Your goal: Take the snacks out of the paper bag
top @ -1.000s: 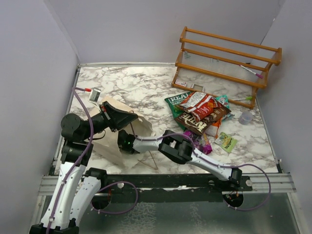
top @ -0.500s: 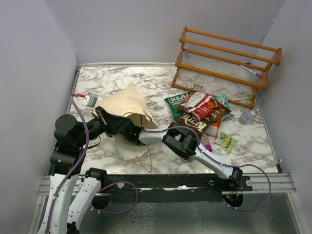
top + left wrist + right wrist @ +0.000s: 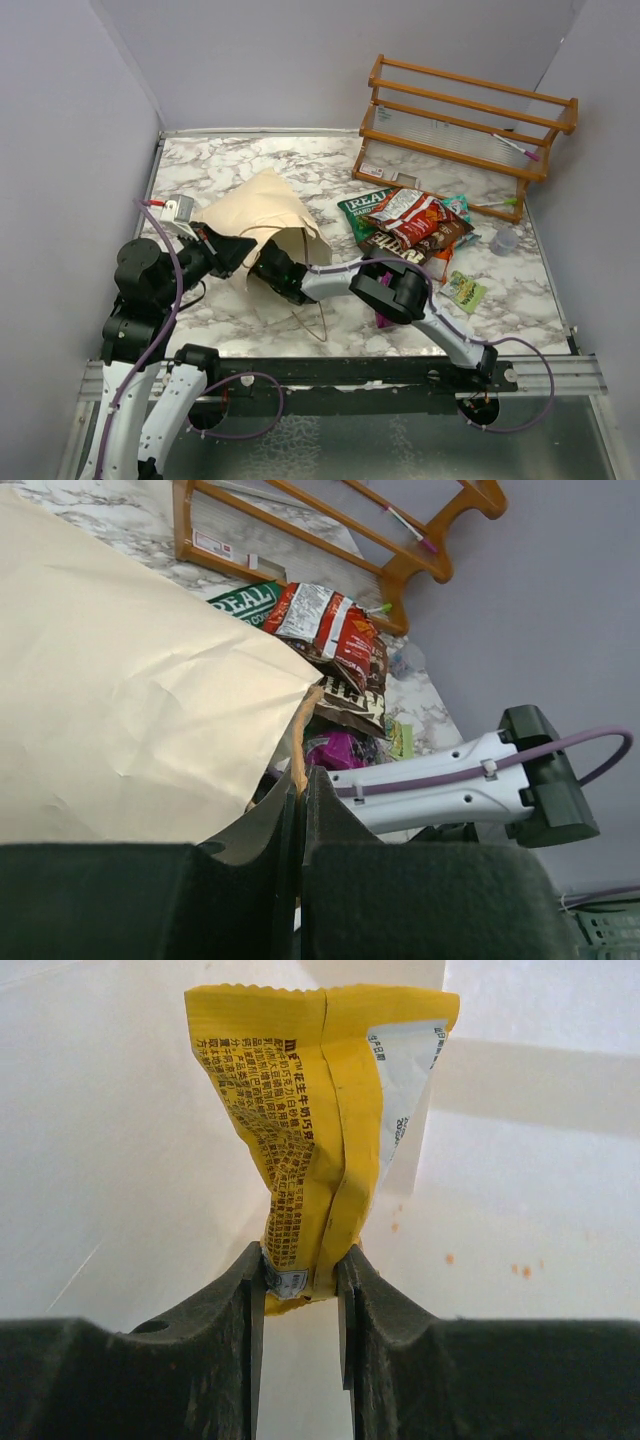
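The cream paper bag (image 3: 262, 212) lies on its side, its mouth held up like a tent. My left gripper (image 3: 241, 250) is shut on the brown cord handle of the paper bag (image 3: 130, 700), its jaws (image 3: 300, 785) pinched together on the cord. My right gripper (image 3: 272, 267) reaches into the mouth, fingertips hidden from above. In the right wrist view it (image 3: 300, 1272) is shut on the lower end of a yellow snack packet (image 3: 320, 1120), with cream bag walls behind. Other snacks lie outside in a pile (image 3: 412, 225): green, red and dark brown bags, plus a light-green packet (image 3: 465, 292).
An orange wooden rack (image 3: 468, 125) stands at the back right, a clear plastic cup (image 3: 505, 241) in front of it. The bag's other brown cord handle (image 3: 308, 325) trails on the marble near the front edge. The right arm's forearm (image 3: 450, 780) crosses beside a magenta packet (image 3: 335, 750).
The left gripper has moved a little down and to the left. The right gripper has closed on the yellow packet and drawn back toward the mouth.
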You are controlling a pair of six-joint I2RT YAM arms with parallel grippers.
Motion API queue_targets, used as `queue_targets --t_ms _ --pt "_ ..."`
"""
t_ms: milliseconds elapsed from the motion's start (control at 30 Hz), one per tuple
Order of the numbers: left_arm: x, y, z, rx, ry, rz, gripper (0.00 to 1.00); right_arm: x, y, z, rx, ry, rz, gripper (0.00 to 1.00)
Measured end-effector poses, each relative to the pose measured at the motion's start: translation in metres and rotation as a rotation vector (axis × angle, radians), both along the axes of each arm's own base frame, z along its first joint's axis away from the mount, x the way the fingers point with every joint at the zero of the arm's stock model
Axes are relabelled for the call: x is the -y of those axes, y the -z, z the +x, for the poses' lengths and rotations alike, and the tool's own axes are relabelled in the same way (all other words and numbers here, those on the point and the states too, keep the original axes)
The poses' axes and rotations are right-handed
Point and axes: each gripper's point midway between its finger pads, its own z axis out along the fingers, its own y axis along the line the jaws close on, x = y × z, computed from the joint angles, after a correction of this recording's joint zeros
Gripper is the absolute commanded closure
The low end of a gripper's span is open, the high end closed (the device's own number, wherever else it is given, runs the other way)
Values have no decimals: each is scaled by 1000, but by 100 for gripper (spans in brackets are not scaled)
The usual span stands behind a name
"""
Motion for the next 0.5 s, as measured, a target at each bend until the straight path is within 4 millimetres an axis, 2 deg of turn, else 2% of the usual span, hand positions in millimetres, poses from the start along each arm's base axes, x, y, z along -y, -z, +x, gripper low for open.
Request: queue_targets --t_ms 167,500 --pt "-8 3 5 7 -50 25 100 21 -8 -8 -7 34 -6 89" --pt "-18 3 1 20 -114 33 100 67 -15 -27 -20 53 -43 89"
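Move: The yellow snack is already pinched in the right hand, inside the paper bag. The bag's mouth lies about 12 cm to this hand's right and 9 cm back. The red snack on top of the pile is some 40 cm right and 5 cm ahead, slightly lower; the purple snack is about 36 cm right and 17 cm back. From the left hand, the red snack lies about 34 cm right, 15 cm ahead and 30 cm down. Rightward, with a lesser pull back, the right hand draws the yellow snack about 7 cm from inside the bag towards its mouth, rising slightly and keeping its pinch with the wrist almost unturned. The left hand keeps the bag's handle shut in its fingers and eases about 2 cm left. ##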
